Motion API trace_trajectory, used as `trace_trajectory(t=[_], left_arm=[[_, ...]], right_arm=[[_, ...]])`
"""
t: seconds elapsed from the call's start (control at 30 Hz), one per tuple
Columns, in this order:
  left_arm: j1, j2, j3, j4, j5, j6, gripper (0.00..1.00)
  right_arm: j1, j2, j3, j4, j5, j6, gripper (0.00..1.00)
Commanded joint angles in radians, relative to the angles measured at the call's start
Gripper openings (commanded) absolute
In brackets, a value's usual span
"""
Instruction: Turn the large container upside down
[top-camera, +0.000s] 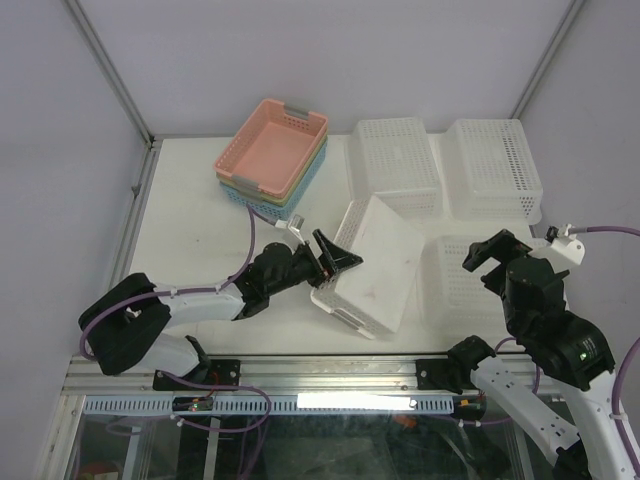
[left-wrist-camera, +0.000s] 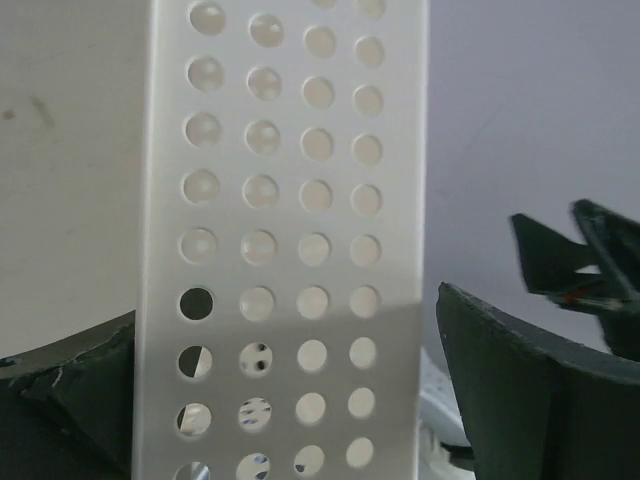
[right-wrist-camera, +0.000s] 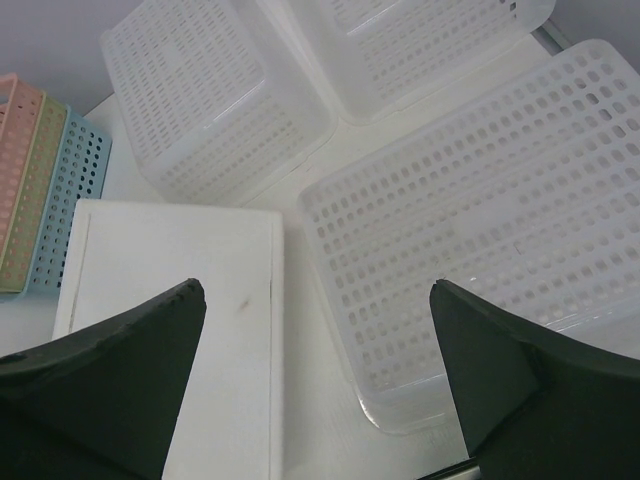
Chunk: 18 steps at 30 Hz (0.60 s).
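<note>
The large container (top-camera: 375, 265) is a white perforated basket lying tilted in the middle of the table, its flat base facing up and to the right and its rim edge low at the near left. My left gripper (top-camera: 338, 255) is open at the container's left side. In the left wrist view the holed wall (left-wrist-camera: 285, 250) stands between the spread jaws of the left gripper (left-wrist-camera: 290, 400), with a gap to the right finger. My right gripper (top-camera: 497, 262) hangs open to the container's right, holding nothing. In the right wrist view the container's base (right-wrist-camera: 170, 330) is at the left.
A stack of coloured baskets (top-camera: 272, 155), pink on top, stands at the back left. Two white baskets (top-camera: 396, 165) (top-camera: 492, 168) lie bottom-up at the back. A third white basket (top-camera: 465, 285) (right-wrist-camera: 500, 230) sits just right of the container, under my right gripper.
</note>
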Motion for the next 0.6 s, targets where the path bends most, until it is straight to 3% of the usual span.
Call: trace_trajectory(t=[0.0, 0.57], left_arm=[[-0.014, 0.025, 0.008, -0.108, -0.028, 0.104, 0.99], [-0.106, -0.092, 0.081, -0.386, -0.249, 0.355, 0.99]], right_arm=[[-0.003, 0.016, 0.010, 0.053, -0.004, 0.009, 0.99], [-0.003, 0.037, 0.011, 0.062, -0.024, 0.014, 0.99]])
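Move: Just right of the left hand, between whose wide-open fingers its perforated wall shows, the large container leans half over: its middle is about 8 cm right, level fore-and-aft and some 6 cm down. From that hand, one upturned container lies roughly 22 cm ahead and 12 right, another about 29 right and 3 back, both some 12 down. From the idle right hand, the large container's middle is about 20 cm left, 5 ahead and 17 below. Sinking about 6 cm with the tilting container's perforated wall still between its fingers, the left hand then comes up about 1 cm, drifting roughly 2 cm left and back. Its wrist rolls some 20 degrees, left side rising, while the fingers stay wide open astride the wall rather than pinching it. ##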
